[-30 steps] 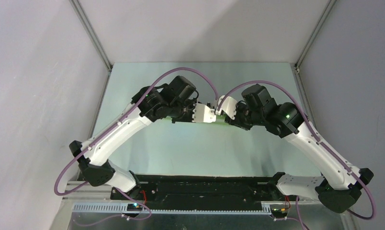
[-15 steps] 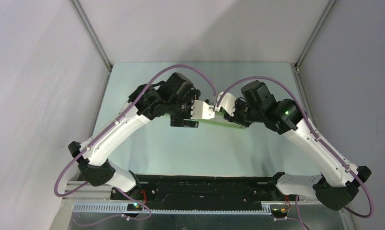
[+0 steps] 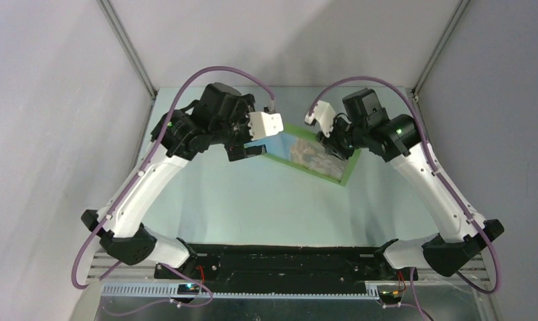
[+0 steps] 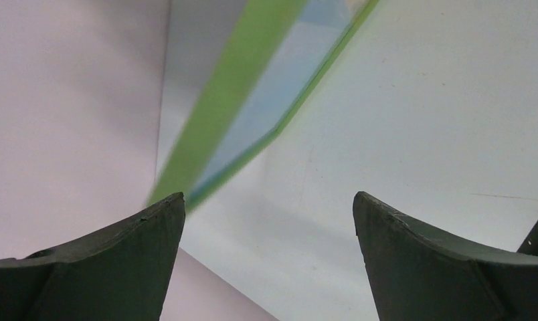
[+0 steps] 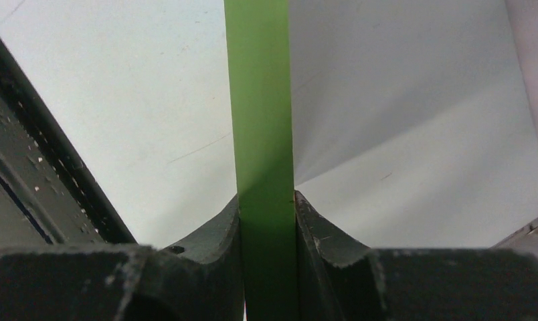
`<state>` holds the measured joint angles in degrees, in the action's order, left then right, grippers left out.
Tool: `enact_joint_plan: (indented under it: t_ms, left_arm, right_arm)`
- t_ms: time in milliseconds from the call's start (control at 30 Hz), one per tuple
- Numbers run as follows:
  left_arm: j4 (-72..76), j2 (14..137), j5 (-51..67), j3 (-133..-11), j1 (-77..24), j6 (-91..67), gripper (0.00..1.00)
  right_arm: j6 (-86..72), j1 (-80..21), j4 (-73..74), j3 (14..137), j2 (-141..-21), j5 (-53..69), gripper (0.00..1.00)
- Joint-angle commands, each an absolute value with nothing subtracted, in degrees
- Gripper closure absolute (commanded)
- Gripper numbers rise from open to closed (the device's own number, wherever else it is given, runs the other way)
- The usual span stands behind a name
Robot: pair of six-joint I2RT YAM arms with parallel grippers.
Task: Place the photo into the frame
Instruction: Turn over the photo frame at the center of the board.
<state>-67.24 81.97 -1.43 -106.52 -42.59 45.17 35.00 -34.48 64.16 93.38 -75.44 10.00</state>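
The frame [image 3: 350, 170] is green-fronted and hangs tilted above the table, its face turned up toward the top camera. The photo [image 3: 301, 151], blue sky over pale rocks, shows inside it. My right gripper [image 3: 342, 151] is shut on the frame's right end. In the right wrist view the green frame edge [image 5: 259, 120] runs straight up between the fingers [image 5: 320, 234]. My left gripper [image 3: 247, 151] stands open just off the frame's left end, apart from it. The left wrist view shows the blurred frame [image 4: 226, 100] and blue photo [image 4: 286, 73] beyond the wide-apart left gripper [image 4: 267, 198].
The pale table [image 3: 266, 207] lies below both arms. White walls with metal corner posts [image 3: 129, 50] close in the left, right and back. A black rail [image 3: 280, 257] with the arm bases runs along the near edge.
My left gripper has opened, let go of the frame and drawn back to the left. The right arm has swung the frame round, so its green front and the photo now face up.
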Motion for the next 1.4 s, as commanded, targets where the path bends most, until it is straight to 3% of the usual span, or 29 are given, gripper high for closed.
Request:
enact_joint_plan:
  t_ms: [0, 300, 533, 733, 967, 1367]
  left_arm:
    - [-64.99, 77.38, -2.67, -106.1, -41.14, 42.48, 0.0]
    - [-64.34, 74.0, -2.86, -100.37, -40.8, 41.58, 0.0]
    - [-63.75, 72.78, -2.73, -98.33, -40.82, 40.65, 0.0]
    - [-63.03, 72.28, -2.54, -96.66, -40.58, 39.84, 0.0]
    - [-61.88, 71.35, -2.26, -93.46, -40.03, 39.28, 0.0]
    - [-61.31, 71.82, -2.26, -92.33, -39.99, 38.64, 0.0]
  right_arm:
    - [25.54, -29.79, 64.24, 100.28, -78.44, 13.18, 1.0]
    - [16.02, -20.35, 70.2, 116.08, -90.7, 20.34, 1.0]
    - [8.64, -11.5, 68.56, 117.17, -94.7, 27.43, 1.0]
    - [3.18, -5.22, 63.63, 112.37, -94.73, 31.84, 1.0]
    - [-4.83, 1.64, 52.15, 97.27, -91.67, 39.59, 1.0]
    - [-9.81, 6.21, 39.81, 80.94, -90.2, 44.84, 1.0]
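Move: The right hand already pinches a long rail of the picture frame near its flower-end corner; the frame hangs steeply, photo side showing, with its middle about 9 cm to this hand's left, level with it fore and aft and some 9 cm below. The middle of the board lies about 12 cm left, 1 cm ahead and 28 cm down. From the open, empty left hand, the frame's middle is roughly 12 cm right, 1 cm back and 13 cm below, the board's middle about 10 cm right, level with it fore and aft and 32 cm down. Keeping its pinch on the rail, the right hand swings the frame around alone: it reaches about 12 cm forward and drifts some 9 cm right, sinking about 8 cm mostly in the later half, while the wrist turns some 40 degrees clockwise, rolls its left side up and tips down. The left hand, already wide open and off the frame, backs away a few centimetres to its left, rising briefly before easing down, and stays open. ##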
